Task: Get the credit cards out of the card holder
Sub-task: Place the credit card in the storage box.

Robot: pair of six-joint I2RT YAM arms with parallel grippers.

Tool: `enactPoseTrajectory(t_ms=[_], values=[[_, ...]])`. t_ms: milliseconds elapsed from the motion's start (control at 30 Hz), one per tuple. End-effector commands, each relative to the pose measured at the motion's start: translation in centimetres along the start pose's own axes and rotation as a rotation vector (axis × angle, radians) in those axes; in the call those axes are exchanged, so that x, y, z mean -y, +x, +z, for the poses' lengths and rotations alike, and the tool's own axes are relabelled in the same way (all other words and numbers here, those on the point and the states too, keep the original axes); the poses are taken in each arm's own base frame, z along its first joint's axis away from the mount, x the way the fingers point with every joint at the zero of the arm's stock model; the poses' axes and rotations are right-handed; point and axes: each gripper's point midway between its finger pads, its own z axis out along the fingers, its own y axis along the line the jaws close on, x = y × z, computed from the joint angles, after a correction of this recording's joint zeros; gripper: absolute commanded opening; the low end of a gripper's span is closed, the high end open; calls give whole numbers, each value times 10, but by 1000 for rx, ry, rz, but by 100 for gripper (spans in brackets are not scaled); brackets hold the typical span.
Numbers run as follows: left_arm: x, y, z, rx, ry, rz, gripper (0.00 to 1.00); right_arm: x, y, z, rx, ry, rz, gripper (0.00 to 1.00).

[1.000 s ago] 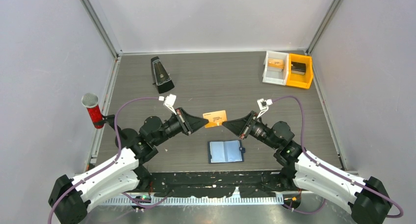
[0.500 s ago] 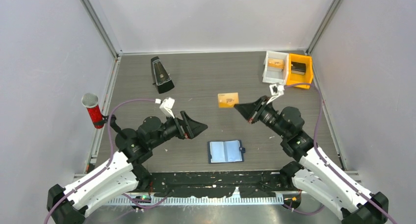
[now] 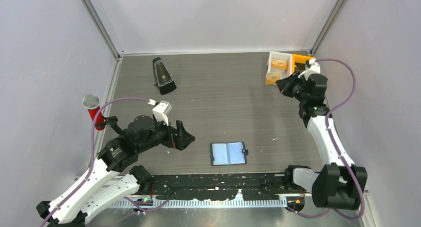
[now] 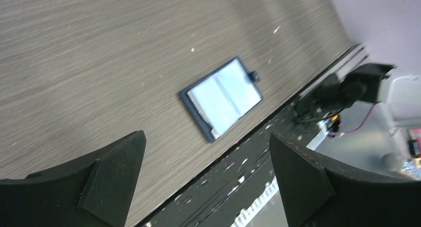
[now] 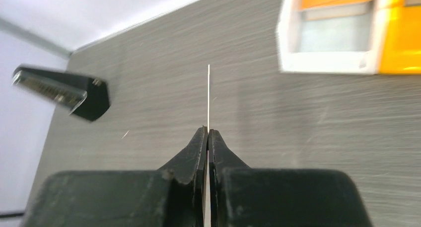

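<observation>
The card holder (image 3: 228, 153) lies open and flat near the table's front edge, dark navy with a light blue inside. It also shows in the left wrist view (image 4: 223, 98). My left gripper (image 3: 184, 134) is open and empty, to the left of the card holder, its fingers wide apart in its own view (image 4: 206, 137). My right gripper (image 3: 283, 83) is shut on the orange-yellow credit card (image 3: 271, 78), held in the air by the white bin. In the right wrist view the card (image 5: 208, 95) shows edge-on as a thin line rising from the closed gripper (image 5: 207, 131). No whitish card shows.
A white bin (image 3: 271, 73) holding an orange block, and an orange bin (image 3: 304, 80), stand at the back right; both show in the right wrist view (image 5: 298, 63). A black metronome (image 3: 163, 76) stands at the back left. A red microphone (image 3: 93, 113) stands at the left edge.
My right gripper has carried the orange-yellow card from the table's middle to the back right, beside the white bin. My left gripper let the card go, opened and drew back to the left.
</observation>
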Motion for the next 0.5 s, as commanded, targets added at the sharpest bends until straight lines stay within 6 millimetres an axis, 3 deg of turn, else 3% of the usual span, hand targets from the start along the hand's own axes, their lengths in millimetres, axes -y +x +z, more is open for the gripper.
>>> enactPoseTrajectory(t_ms=[0, 133, 333, 467], values=[[-26, 28, -10, -130, -90, 120, 99, 20, -56, 8, 81, 34, -79, 5], [-29, 33, -7, -163, -110, 120, 99, 47, -69, 39, 30, 89, -78, 5], [-28, 28, -18, -194, -121, 167, 99, 79, -89, 80, 19, 168, -81, 5], [-47, 22, -31, -185, -217, 237, 99, 104, -100, 108, 36, 238, -76, 5]])
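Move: The storage box's white compartment, where the held orange card is headed, lies about 20 cm ahead of the right hand, 10 cm to its right and 18 cm below. The orange card stack sits in it about 3 cm beyond its middle; the yellow compartment is some 12 cm to the right of the white one, level with it. From the left hand, the white compartment is roughly 40 cm ahead, 46 cm right and 18 cm below. Right hand carries the credit card about 12 cm forward, 8 right towards the white compartment; left sinks 4. ##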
